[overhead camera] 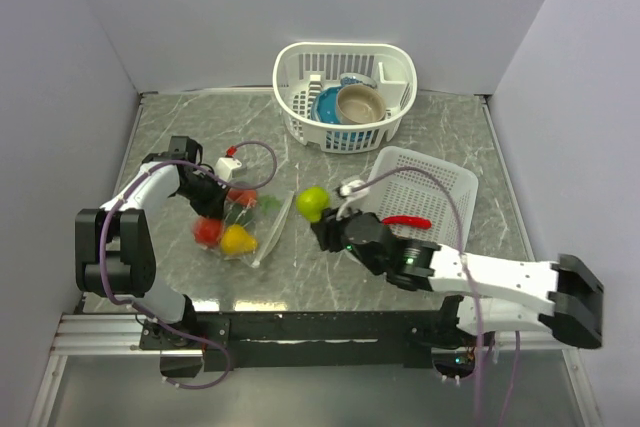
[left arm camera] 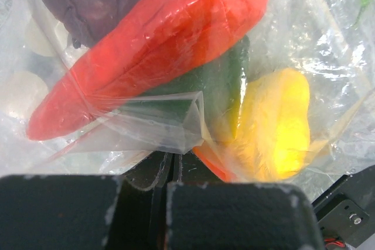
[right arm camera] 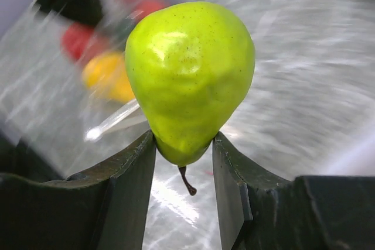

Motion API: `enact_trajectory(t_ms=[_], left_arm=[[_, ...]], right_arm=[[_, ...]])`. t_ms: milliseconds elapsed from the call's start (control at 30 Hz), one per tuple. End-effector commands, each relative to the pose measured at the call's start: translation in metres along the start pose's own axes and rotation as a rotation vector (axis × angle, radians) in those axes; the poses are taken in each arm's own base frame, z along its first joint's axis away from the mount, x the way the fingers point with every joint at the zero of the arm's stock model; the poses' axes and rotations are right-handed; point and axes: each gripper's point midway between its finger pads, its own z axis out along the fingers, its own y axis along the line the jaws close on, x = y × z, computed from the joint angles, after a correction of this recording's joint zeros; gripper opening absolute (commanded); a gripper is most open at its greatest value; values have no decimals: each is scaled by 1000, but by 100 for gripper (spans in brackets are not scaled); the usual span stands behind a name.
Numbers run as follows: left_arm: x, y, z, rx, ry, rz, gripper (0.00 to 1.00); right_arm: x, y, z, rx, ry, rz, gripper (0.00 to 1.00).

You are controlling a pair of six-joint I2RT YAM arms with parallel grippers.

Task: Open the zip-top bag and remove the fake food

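The zip-top bag (overhead camera: 243, 227) lies left of centre on the table, clear and crumpled. Inside it I see fake food: a red piece (overhead camera: 208, 231), a yellow piece (overhead camera: 238, 239), and another red one (overhead camera: 243, 197). In the left wrist view the bag (left arm camera: 328, 39) fills the frame, with a red piece (left arm camera: 158, 45), a dark green one (left arm camera: 220, 83) and a yellow one (left arm camera: 275, 127) pressed against the plastic. My left gripper (overhead camera: 207, 190) (left arm camera: 170, 165) is shut on the bag's far-left edge. My right gripper (overhead camera: 322, 225) (right arm camera: 183, 144) is shut on a lime green pear (overhead camera: 312, 203) (right arm camera: 190, 74), held just right of the bag.
A deep white lattice basket (overhead camera: 300, 117) at the back holds a blue bowl and a tan bowl. A shallow white lattice basket (overhead camera: 445, 182) sits at the right with a red chili (overhead camera: 407, 220) in it. Grey walls close in on both sides.
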Motion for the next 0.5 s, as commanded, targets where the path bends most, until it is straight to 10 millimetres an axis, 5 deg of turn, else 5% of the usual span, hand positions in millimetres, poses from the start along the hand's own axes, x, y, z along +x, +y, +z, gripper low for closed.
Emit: enact_trajectory(t_ms=[0, 67, 200, 233, 300, 467], left_arm=[[-10, -6, -11, 10, -32, 9, 1], [-13, -7, -13, 10, -42, 13, 1], [-18, -16, -18, 23, -46, 24, 1], [-24, -17, -22, 19, -60, 30, 1], [-36, -23, -34, 10, -93, 57, 1], [-73, -42, -77, -32, -180, 125, 1]], right_arm=[[-6, -96, -42, 459, -99, 112, 24], [-6, -134, -62, 644, -135, 107, 22], [16, -169, -73, 866, -121, 216, 40], [30, -180, -76, 934, -64, 165, 65], [37, -184, -72, 977, -43, 196, 93], [33, -169, -50, 934, -16, 148, 100]])
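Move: The right hand holds the green fruit. The middle of the white basket it is bound for lies about 22 cm to the right, 6 cm ahead and 15 cm below. The red chilli already in the basket is roughly 20 cm right, 5 cm ahead and 17 cm down. The open zip-top bag is some 19 cm left, 5 cm ahead and 14 cm lower. From the left hand, the basket lies about 47 cm right, nearly level fore and aft and a little lower. Still gripping the green fruit at first, the right hand swings some 17 cm right, then also sinks about 10 cm towards the basket's near-left part, turning about 50 degrees clockwise; late on its fingers spread wide and let go of the fruit. The left hand keeps its pinch on the bag and pulls up about 4 cm near the end, drifting slightly right. ##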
